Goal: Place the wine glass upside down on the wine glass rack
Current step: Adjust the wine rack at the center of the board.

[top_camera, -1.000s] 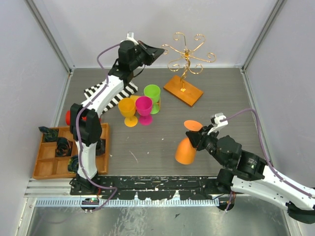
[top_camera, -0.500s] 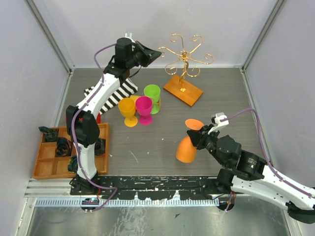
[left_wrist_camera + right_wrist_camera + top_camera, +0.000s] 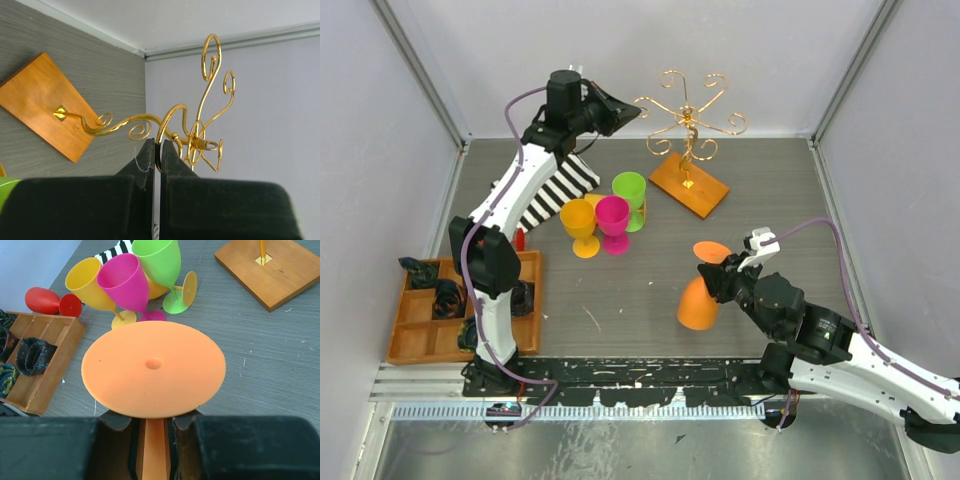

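Observation:
The wine glass rack (image 3: 686, 122), gold wire with curled arms on a wooden base (image 3: 691, 184), stands at the back of the table. My left gripper (image 3: 638, 108) is shut on one of its curled arms; in the left wrist view the wire (image 3: 161, 131) runs between the closed fingertips of the gripper (image 3: 159, 150). An orange wine glass (image 3: 699, 303) hangs upside down over the table's middle right, foot (image 3: 152, 367) uppermost. My right gripper (image 3: 152, 426) is shut on its stem (image 3: 154, 445), just under the foot.
Yellow (image 3: 580, 225), magenta (image 3: 613, 220) and green (image 3: 630, 193) glasses stand clustered left of the rack base. A striped cloth (image 3: 556, 190) lies behind them. A red glass (image 3: 47, 300) lies by the compartmented wooden tray (image 3: 418, 342) at the near left.
My left gripper has moved left, and the rack's top and base have shifted left with it. The right arm and orange glass have barely moved.

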{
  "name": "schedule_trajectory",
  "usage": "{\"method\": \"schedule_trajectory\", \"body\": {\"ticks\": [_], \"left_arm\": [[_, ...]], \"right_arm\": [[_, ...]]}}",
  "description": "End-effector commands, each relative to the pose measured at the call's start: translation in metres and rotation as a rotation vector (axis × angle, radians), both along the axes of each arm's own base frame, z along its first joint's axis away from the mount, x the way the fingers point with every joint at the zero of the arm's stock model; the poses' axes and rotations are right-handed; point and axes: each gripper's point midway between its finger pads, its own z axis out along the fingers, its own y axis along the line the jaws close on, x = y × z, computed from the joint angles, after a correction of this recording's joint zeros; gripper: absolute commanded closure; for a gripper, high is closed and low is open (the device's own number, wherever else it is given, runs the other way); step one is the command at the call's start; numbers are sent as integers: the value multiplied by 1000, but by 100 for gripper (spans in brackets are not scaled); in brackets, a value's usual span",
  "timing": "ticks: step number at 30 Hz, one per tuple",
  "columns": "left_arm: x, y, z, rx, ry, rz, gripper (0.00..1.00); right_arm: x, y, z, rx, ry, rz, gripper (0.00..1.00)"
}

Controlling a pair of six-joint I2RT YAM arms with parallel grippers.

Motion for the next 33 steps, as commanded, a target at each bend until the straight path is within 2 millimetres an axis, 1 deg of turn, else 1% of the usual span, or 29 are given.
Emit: {"method": "schedule_trajectory", "body": {"ticks": [1,10,13,18,20,22,23,27,31,33], "left_arm": [[3,12,49,-10,-139,9,100],[2,15,66,-16,-162,9,100],[3,14,64,-11,-160,6,100],[6,13,51,0,-137,-5,100],[6,12,45,3,-127,-8,94],[7,13,40,5,-120,-8,85],[8,14,38,5,-120,-6,83],[9,16,33,6,-117,-6,76],[12,17,29,4,-113,-9,73],[12,18,29,1,-113,-12,68]], "right_arm": [[3,3,28,85,-48,-8,100],[4,1,27,80,-50,-18,100],[4,2,25,79,-48,-19,100],[5,0,24,69,-55,-28,100],[6,-1,26,68,-58,-32,100],[6,-2,27,65,-61,-33,100],[6,-3,27,64,-60,-35,100],[7,-6,27,55,-64,-49,100],[7,-8,28,51,-68,-53,100],[7,-8,29,51,-70,-56,100]]}}
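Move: Your left fingers are already pinching a gold curl on the left side of the wine rack. The rack's hub is roughly 11 cm to the right and 2 cm ahead at hand height, and its wooden base about 14 cm right, 1 cm back, 33 cm down. The green glass is some 10 cm back, 2 cm left and 27 cm down. From the right hand, which holds the orange glass, the wooden base lies about 31 cm straight ahead and 23 cm down. Keep the left gripper shut on the gold curl and raise it about 2 cm, then ease it left by some 2 cm in all and slightly forward, sinking a touch, to draw the rack towards the middle of the board. With the wrist kept nearly still, start opening the fingers around the curl late on, to roughly a quarter of their range. ##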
